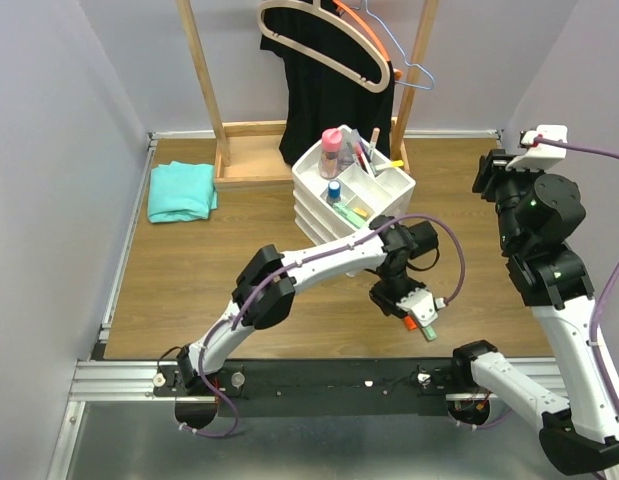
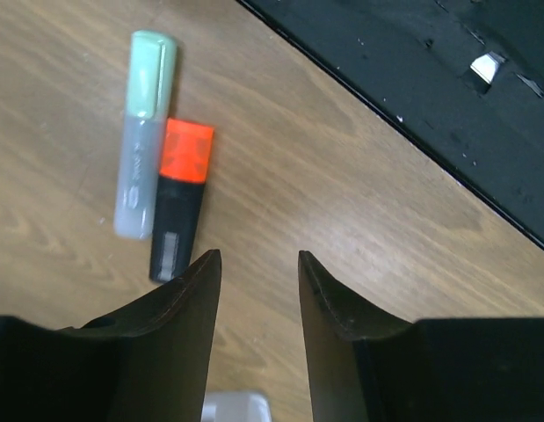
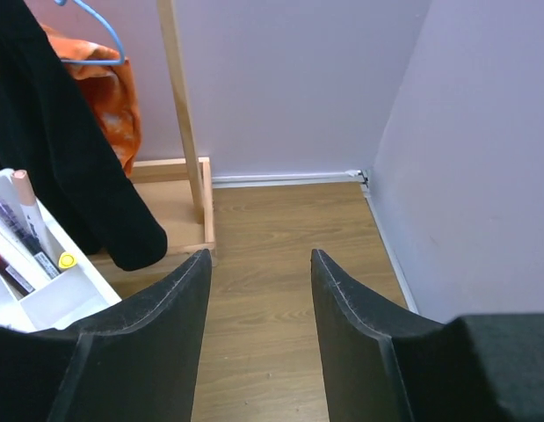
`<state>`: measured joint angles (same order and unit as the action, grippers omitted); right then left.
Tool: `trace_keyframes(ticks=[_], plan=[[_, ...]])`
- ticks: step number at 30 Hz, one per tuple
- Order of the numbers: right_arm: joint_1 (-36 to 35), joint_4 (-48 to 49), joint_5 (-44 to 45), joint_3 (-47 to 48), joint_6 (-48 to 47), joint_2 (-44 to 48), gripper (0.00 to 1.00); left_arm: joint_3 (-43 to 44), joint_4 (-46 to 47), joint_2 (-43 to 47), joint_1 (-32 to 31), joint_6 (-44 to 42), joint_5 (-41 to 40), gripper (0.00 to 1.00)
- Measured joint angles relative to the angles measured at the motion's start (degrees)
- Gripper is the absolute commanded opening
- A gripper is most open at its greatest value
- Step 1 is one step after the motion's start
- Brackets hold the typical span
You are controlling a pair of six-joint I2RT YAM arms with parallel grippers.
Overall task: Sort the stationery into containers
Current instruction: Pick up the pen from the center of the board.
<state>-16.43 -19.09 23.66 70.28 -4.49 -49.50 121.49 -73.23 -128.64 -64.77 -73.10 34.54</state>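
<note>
Two highlighters lie side by side on the wooden table: a green-capped highlighter (image 2: 141, 132) (image 1: 430, 331) and an orange highlighter (image 2: 177, 198) (image 1: 411, 323) with a black body. My left gripper (image 2: 258, 257) hangs over the table just left of them, open, with bare wood between its fingers. The white drawer organiser (image 1: 311, 178) stands at the back centre. Its top tray holds a pink-capped bottle (image 1: 331, 150), a blue-capped tube (image 1: 334, 190) and several pens (image 1: 367, 152). My right gripper (image 3: 258, 255) is raised at the far right, open and holding nothing. The organiser's corner (image 3: 56, 303) with pens shows at its left.
A wooden rack (image 1: 204, 80) with hangers and a black garment (image 1: 329, 110) stands behind the organiser. A folded teal cloth (image 1: 181, 190) lies at the back left. The black base rail (image 1: 329, 378) runs along the near edge, and walls close in on the left, right and back.
</note>
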Motion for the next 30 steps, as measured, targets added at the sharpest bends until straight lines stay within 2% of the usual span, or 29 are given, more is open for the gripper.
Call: trace_keyframes(ticks=[8, 16, 30], plan=[[0.3, 0.6, 1.2, -3.6, 1.5, 2.3, 0.57, 0.0, 5.5, -5.6, -1.9, 1.9, 0.4, 0.50], [1.2, 0.6, 1.1, -5.1, 3.0, 3.0, 0.57, 1.5, 12.2, -7.5, -2.6, 3.5, -0.3, 0.52], [2.8, 0.0, 0.7, -6.6, 5.8, 2.3, 0.57, 1.7, 11.1, -10.9, -2.6, 0.4, -1.8, 0.47]])
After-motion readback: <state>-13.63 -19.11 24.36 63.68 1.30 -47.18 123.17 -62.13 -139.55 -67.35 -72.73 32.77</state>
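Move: The black-and-orange pen lies about 5 cm to the left hand's right, level with it fore and aft, and roughly 9 cm below. The green marker is some 4 cm right of the pen and 2 cm nearer the robot; the white drawer box stands about 23 cm ahead of the left hand and 7 cm to its left. From the right hand the pen is about 16 cm back, 14 cm left and 41 cm down. The left hand sinks about 8 cm and shifts 5 cm right, half-open fingers straddling the pen; the right sinks 4 cm. ##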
